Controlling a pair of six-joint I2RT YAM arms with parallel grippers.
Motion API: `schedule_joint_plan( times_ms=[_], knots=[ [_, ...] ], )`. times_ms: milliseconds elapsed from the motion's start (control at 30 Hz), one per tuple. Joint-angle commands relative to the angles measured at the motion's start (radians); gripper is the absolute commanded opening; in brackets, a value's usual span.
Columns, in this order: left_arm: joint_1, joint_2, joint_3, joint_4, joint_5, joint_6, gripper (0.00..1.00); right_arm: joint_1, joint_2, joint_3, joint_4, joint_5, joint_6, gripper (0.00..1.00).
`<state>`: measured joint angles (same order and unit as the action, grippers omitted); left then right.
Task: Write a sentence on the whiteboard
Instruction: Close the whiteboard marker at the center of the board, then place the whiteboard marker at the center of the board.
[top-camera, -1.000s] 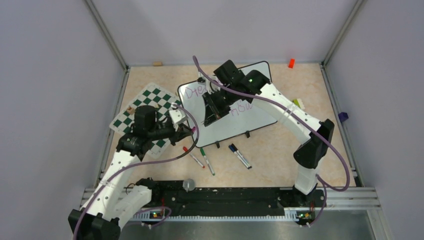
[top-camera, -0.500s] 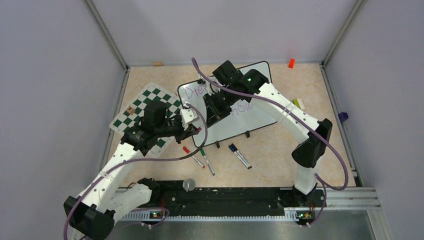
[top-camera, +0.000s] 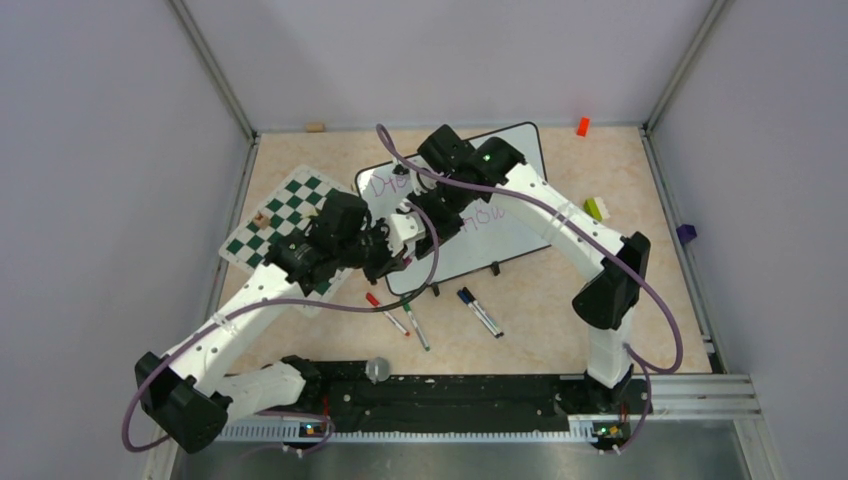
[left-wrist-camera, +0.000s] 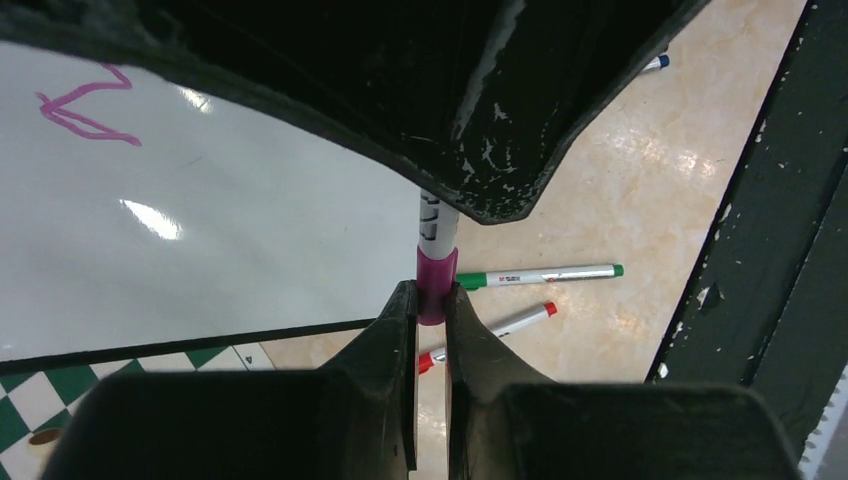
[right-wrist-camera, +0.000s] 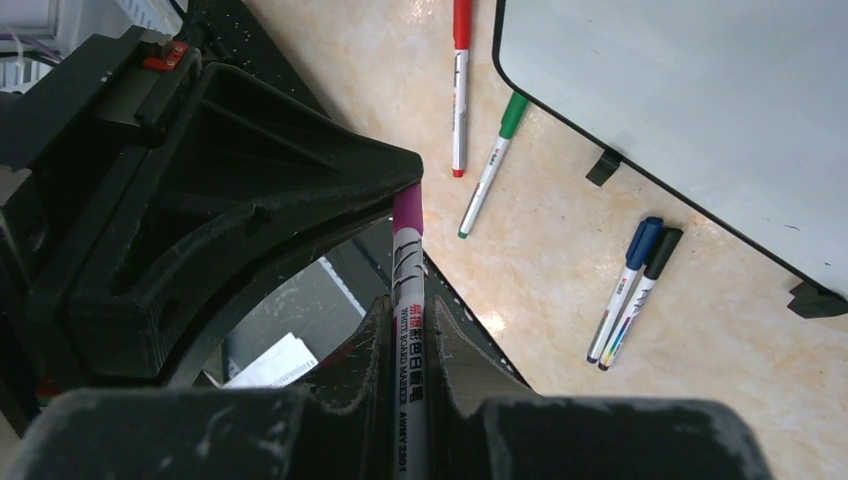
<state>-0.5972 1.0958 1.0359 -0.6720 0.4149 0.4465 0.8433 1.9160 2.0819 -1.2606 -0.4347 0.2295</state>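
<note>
The whiteboard (top-camera: 495, 245) lies tilted at mid-table, with the sentence (top-camera: 385, 185) in purple-pink lettering partly hidden under the arms. A stroke of the sentence (left-wrist-camera: 85, 105) shows on the whiteboard (left-wrist-camera: 200, 250) in the left wrist view. My right gripper (top-camera: 425, 222) is shut on the white barrel of a purple marker (right-wrist-camera: 408, 340). My left gripper (left-wrist-camera: 432, 300) faces it tip to tip over the board's lower left corner, shut on the marker's purple cap (left-wrist-camera: 437, 285). The cap (right-wrist-camera: 407, 215) sits on the barrel's end.
A green-and-white chess mat (top-camera: 290, 215) lies left of the board. A red marker (top-camera: 385, 312), a green marker (top-camera: 415, 322) and a blue marker (top-camera: 480, 312) beside a black one lie in front. Small blocks sit at the back right (top-camera: 582, 126) and right (top-camera: 597, 208).
My left arm has swung right from the chess mat's edge, and its gripper now meets the marker held in the right gripper. The right gripper has come down slightly.
</note>
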Motion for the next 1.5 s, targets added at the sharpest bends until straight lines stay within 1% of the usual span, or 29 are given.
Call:
schedule_joint_plan(
  times_ms=[0, 100, 200, 333, 400, 533, 633, 700, 733, 800, 900, 933, 967, 1000, 1100, 1233, 1333, 1467],
  knots=[
    [-0.031, -0.020, 0.091, 0.276, 0.063, -0.110, 0.00, 0.045, 0.021, -0.033, 0.107, -0.044, 0.030, 0.00],
    [-0.032, -0.010, 0.108, 0.305, 0.069, -0.139, 0.00, 0.047, 0.014, -0.057, 0.122, -0.061, 0.040, 0.00],
    [-0.030, 0.009, 0.146, 0.308, 0.078, -0.135, 0.00, 0.056, 0.019, -0.076, 0.119, -0.084, 0.041, 0.00],
    [-0.031, 0.044, 0.216, 0.309, 0.070, -0.141, 0.00, 0.079, 0.021, -0.095, 0.120, -0.068, 0.048, 0.00],
    [-0.031, 0.058, 0.233, 0.331, 0.090, -0.172, 0.00, 0.079, 0.022, -0.098, 0.120, -0.058, 0.058, 0.00],
    [-0.031, 0.044, 0.209, 0.410, 0.118, -0.277, 0.00, 0.082, 0.022, -0.101, 0.119, 0.002, 0.088, 0.00],
    [-0.031, 0.021, 0.177, 0.404, 0.126, -0.295, 0.00, 0.081, 0.013, -0.105, 0.121, 0.019, 0.103, 0.00],
    [-0.031, -0.016, 0.126, 0.381, 0.097, -0.288, 0.00, 0.077, -0.009, -0.118, 0.147, 0.006, 0.123, 0.00],
    [-0.031, -0.044, 0.086, 0.383, 0.058, -0.310, 0.00, 0.068, -0.028, -0.136, 0.169, -0.012, 0.141, 0.00],
    [-0.025, -0.110, 0.001, 0.404, -0.012, -0.351, 0.13, 0.027, -0.078, -0.202, 0.227, -0.060, 0.183, 0.00],
    [-0.021, -0.198, -0.091, 0.390, -0.086, -0.392, 0.33, -0.034, -0.171, -0.326, 0.321, -0.118, 0.229, 0.00],
    [-0.022, -0.221, -0.111, 0.376, -0.105, -0.404, 0.52, -0.054, -0.204, -0.370, 0.336, -0.127, 0.239, 0.00],
    [-0.020, -0.240, -0.134, 0.359, -0.120, -0.412, 0.87, -0.075, -0.237, -0.415, 0.345, -0.136, 0.248, 0.00],
    [-0.020, -0.258, -0.148, 0.343, -0.135, -0.427, 0.97, -0.093, -0.269, -0.460, 0.349, -0.143, 0.254, 0.00],
    [-0.018, -0.298, -0.180, 0.308, -0.169, -0.493, 0.99, -0.138, -0.382, -0.631, 0.364, -0.130, 0.277, 0.00],
    [-0.016, -0.329, -0.203, 0.270, -0.233, -0.574, 0.99, -0.193, -0.561, -0.848, 0.445, -0.096, 0.364, 0.00],
    [-0.013, -0.342, -0.204, 0.225, -0.291, -0.642, 0.99, -0.229, -0.667, -0.986, 0.530, -0.039, 0.444, 0.00],
    [-0.012, -0.339, -0.204, 0.122, -0.397, -0.752, 0.98, -0.237, -0.764, -1.142, 0.702, 0.066, 0.561, 0.00]
  ],
)
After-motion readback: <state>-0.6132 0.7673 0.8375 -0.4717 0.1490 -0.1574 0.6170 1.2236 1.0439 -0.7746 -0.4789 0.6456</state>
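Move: The purple cap is already over the marker's tip, between the left hand's fingers. The marker body in the right hand's grip is about 5 cm right and 2 cm ahead of the left hand; from the right hand the cap is about 5 cm left, 2 cm back, 1 cm lower. Some 12 cm below the left hand, the green marker is 10 cm back, 1 cm right; the red marker 8 cm back, 5 cm left; the blue-and-black pair 7 cm back, 16 cm right. Cap and marker are kept together in the air, both hands nearly still and shifting by no more than about a centimetre, the cap still pinched left and the body right. Then the left fingers open wide and let go of the cap, that hand lifting nearly 6 cm before sinking a little, drifting left and turning counter-clockwise. The right hand keeps its grip and carries the marker about 11 cm right, also down and somewhat back, towards the blue-and-black pair, turning clockwise some 30 degrees. ##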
